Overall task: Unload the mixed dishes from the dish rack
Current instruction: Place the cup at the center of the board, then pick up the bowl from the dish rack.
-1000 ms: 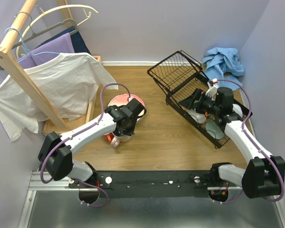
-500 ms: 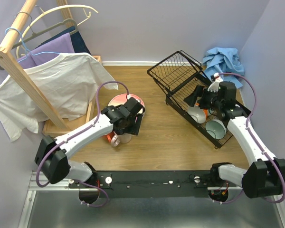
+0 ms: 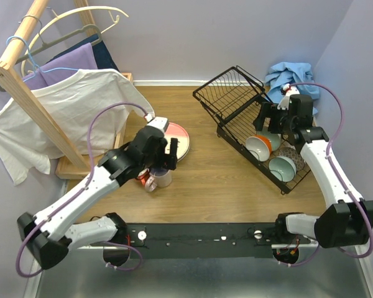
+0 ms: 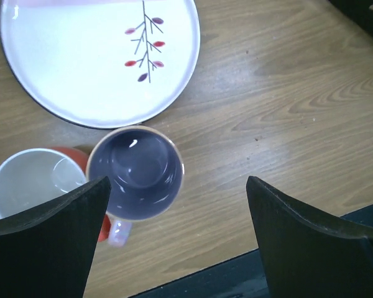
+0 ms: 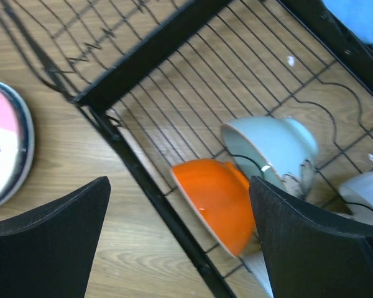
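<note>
The black wire dish rack [image 3: 236,102] stands at the back right. In it lean an orange bowl [image 5: 217,198], a pale-green bowl [image 5: 267,146] and a white bowl [image 5: 363,192]. My right gripper [image 5: 179,183] hovers open above the orange bowl, touching nothing; from above it [image 3: 264,119] sits over the rack's middle. On the table lie the pink-and-cream plate [image 4: 99,56] with a leaf sprig, a purple-inside mug [image 4: 135,174] and an orange mug [image 4: 34,183], both upright. My left gripper [image 4: 177,186] is open above the purple-inside mug, apart from it.
A wooden clothes stand with a white T-shirt [image 3: 68,105] and hangers fills the left side. A blue cloth [image 3: 292,77] lies behind the rack. The black mounting rail [image 3: 199,233] runs along the near edge. Purple walls close in on the back and the right.
My left gripper has opened, let go of the purple-inside mug beside the orange mug, and lifted away. My right gripper has risen from the bowls toward the rack's far side.
</note>
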Robot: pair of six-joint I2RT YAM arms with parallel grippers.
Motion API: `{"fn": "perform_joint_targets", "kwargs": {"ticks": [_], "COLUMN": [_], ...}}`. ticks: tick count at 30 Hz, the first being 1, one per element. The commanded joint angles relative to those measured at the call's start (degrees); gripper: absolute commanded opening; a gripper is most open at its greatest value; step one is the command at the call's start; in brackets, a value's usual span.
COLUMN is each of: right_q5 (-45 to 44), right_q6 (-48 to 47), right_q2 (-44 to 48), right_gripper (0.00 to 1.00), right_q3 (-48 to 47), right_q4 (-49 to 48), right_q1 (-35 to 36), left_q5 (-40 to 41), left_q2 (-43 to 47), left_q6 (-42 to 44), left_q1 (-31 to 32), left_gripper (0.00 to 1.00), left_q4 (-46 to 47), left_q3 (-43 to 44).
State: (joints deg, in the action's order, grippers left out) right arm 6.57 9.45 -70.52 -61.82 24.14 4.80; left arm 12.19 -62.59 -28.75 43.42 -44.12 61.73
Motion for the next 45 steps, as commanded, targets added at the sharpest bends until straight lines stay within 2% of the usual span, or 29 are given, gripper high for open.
{"fn": "perform_joint_targets", "kwargs": {"ticks": [1,10,14,20,29,36,45], "right_q5": [-1.39,14.86,26.27,35.43,34.58,33.86,37.64], "right_q6": [-5.4,-10.77,-11.29,-18.04,-25.27,-30.45,-32.39], "right_q2": [-3.21,-13.04,-17.7,-23.51,-31.43,-34.59,-37.76], "right_gripper": [1.0,1.0,1.0,1.0,1.0,1.0,1.0], "right_q3": [-3.65,-8.75,-9.72,-14.02,-19.73,-19.74,-20.09], "right_q4": [4.25,5.39,4.78,9.07,16.72,19.8,20.68], "right_q1": [-3.47,-13.93,-18.59,-20.62,-20.79,-20.79,-20.79], "left_q5": [1.53,-3.74,-3.66,-4.1,-3.05,-2.96,-4.19], "left_q2": [9.91,25.05,26.73,28.4,28.4,28.05,26.38], "left_q6": [3.78,7.13,10.46,14.25,15.66,15.66,15.66], "left_q1": [-1.49,-4.31,-4.4,-4.48,-4.75,-5.18,-5.89], "left_gripper": [0.99,0.99,0.99,0.99,0.99,0.99,0.99], "left_q4": [8.15,20.03,22.14,25.92,26.54,26.89,27.07], "left_q3": [-7.3,-21.91,-25.34,-28.42,-28.6,-28.86,-28.86]}}
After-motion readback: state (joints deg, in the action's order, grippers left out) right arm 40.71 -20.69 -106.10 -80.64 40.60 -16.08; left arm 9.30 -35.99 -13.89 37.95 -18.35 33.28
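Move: The light-blue cup, tipped on its side in the rack, lies about 4 cm ahead of the right hand, some 7 cm to its right and roughly 15 cm below. The orange cup leans just left of and nearer than it, level fore-and-aft with the hand and 2 cm to the right; the patterned cup is some 5 cm back and 16 cm right, both about as low. From the left hand the light-blue cup is roughly 17 cm ahead, 51 cm right and 13 cm lower. The right hand, fingers wide open throughout, first sweeps right about 7 cm and slightly forward while sinking, then drops mostly straight down towards the light-blue cup, some 11 cm lower in all, its wrist turning roughly 20 degrees counter-clockwise and tipping farther down so that the fingers come close on either side of the cup without closing. The left hand, already clear of the mug it set down and still open, shifts about 4 cm left and then hovers over that mug as its fingers tip up some 20 degrees. ##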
